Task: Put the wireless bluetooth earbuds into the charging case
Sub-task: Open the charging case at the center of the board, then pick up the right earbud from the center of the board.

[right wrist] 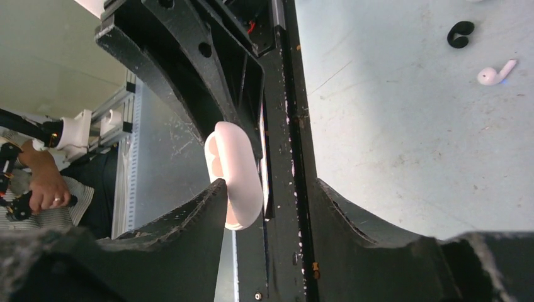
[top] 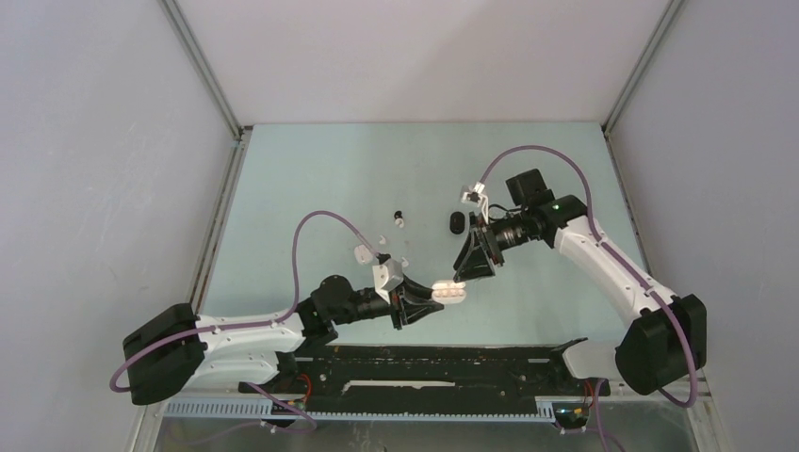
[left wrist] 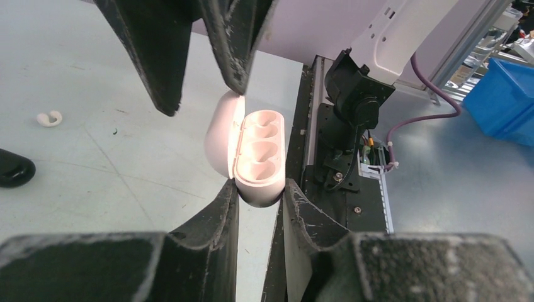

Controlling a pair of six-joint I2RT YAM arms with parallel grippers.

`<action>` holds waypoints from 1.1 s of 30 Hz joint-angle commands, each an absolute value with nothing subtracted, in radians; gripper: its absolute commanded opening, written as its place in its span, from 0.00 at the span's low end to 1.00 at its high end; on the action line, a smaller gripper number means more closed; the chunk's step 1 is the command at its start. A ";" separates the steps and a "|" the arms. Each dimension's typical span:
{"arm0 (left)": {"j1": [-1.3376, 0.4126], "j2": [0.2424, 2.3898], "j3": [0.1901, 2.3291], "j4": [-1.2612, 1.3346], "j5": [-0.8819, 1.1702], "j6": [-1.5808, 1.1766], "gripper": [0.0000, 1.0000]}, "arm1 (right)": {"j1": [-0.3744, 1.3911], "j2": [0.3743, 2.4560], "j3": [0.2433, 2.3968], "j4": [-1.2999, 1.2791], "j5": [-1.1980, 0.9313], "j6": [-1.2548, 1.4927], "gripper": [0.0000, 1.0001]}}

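A white charging case (left wrist: 259, 157) hangs above the table with its lid swung open, showing four bare wells. My left gripper (left wrist: 261, 192) is shut on the case's near end. From above, the case (top: 449, 293) sticks out to the right of the left gripper (top: 433, 301). My right gripper (top: 464, 273) stands open right over it; in its wrist view the case (right wrist: 234, 170) lies between the spread fingers, against the left one (right wrist: 211, 201). A white earbud (right wrist: 496, 73) and a black earbud (right wrist: 461, 34) lie on the table; another white earbud (left wrist: 49, 117) lies left.
A black case (top: 457, 222) lies shut on the table behind the grippers, also seen at the left edge as the black case (left wrist: 12, 168). Small buds (top: 399, 220) lie scattered mid-table. The black base rail (top: 424, 363) runs along the near edge.
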State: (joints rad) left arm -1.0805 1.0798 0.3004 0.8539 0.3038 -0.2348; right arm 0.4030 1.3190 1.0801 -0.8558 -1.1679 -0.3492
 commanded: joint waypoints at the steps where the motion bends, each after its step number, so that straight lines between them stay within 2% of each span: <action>1: -1.088 1.080 0.290 0.945 0.324 -0.213 0.00 | 0.361 1.321 1.129 -0.804 -1.247 -0.303 0.54; 8: -1.088 1.108 0.269 1.005 0.307 -0.207 0.00 | 0.234 1.298 1.138 -0.797 -1.238 -0.331 0.54; 14: -1.077 1.098 0.189 1.089 0.225 -0.134 0.00 | 0.202 1.334 1.104 -0.679 -0.815 -0.334 0.42; 21: -1.052 1.022 0.104 1.186 0.196 -0.194 0.00 | 0.200 1.438 1.087 -0.545 -0.599 -0.461 0.24; 24: -1.052 0.930 0.069 1.179 0.167 -0.243 0.00 | 0.225 1.496 1.099 -0.454 -0.454 -0.453 0.20; 28: -1.052 0.819 0.045 1.145 0.139 -0.277 0.00 | 0.281 1.607 1.167 -0.478 -0.295 -0.482 0.15; 33: -1.059 0.754 0.036 1.091 0.153 -0.283 0.00 | 0.335 1.722 1.213 -0.481 -0.170 -0.497 0.14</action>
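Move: The C-shaped white earbud that the right hand heads for lies about 26 cm ahead of it, 10 cm to its right and some 18 cm below. The black case lies 8 cm left of that earbud, about level with it. The white charging case, already open in the left fingers, sits just 3 cm back and 3 cm left of the right hand. From the left hand the earbud is about 30 cm ahead and 15 cm right. The right hand comes away from the opened lid and sweeps forward about 19 cm towards the C-shaped white earbud, drifting some 9 cm right; after a slight rise it sinks steeply, its fingers swinging from pointing left to steeply down and closing most of their gap. The left hand keeps its pinch on the end of the white charging case, dips about 3 cm, then draws it some 6 cm left and climbs past its starting height, tipping the fingers up about 15 degrees. ##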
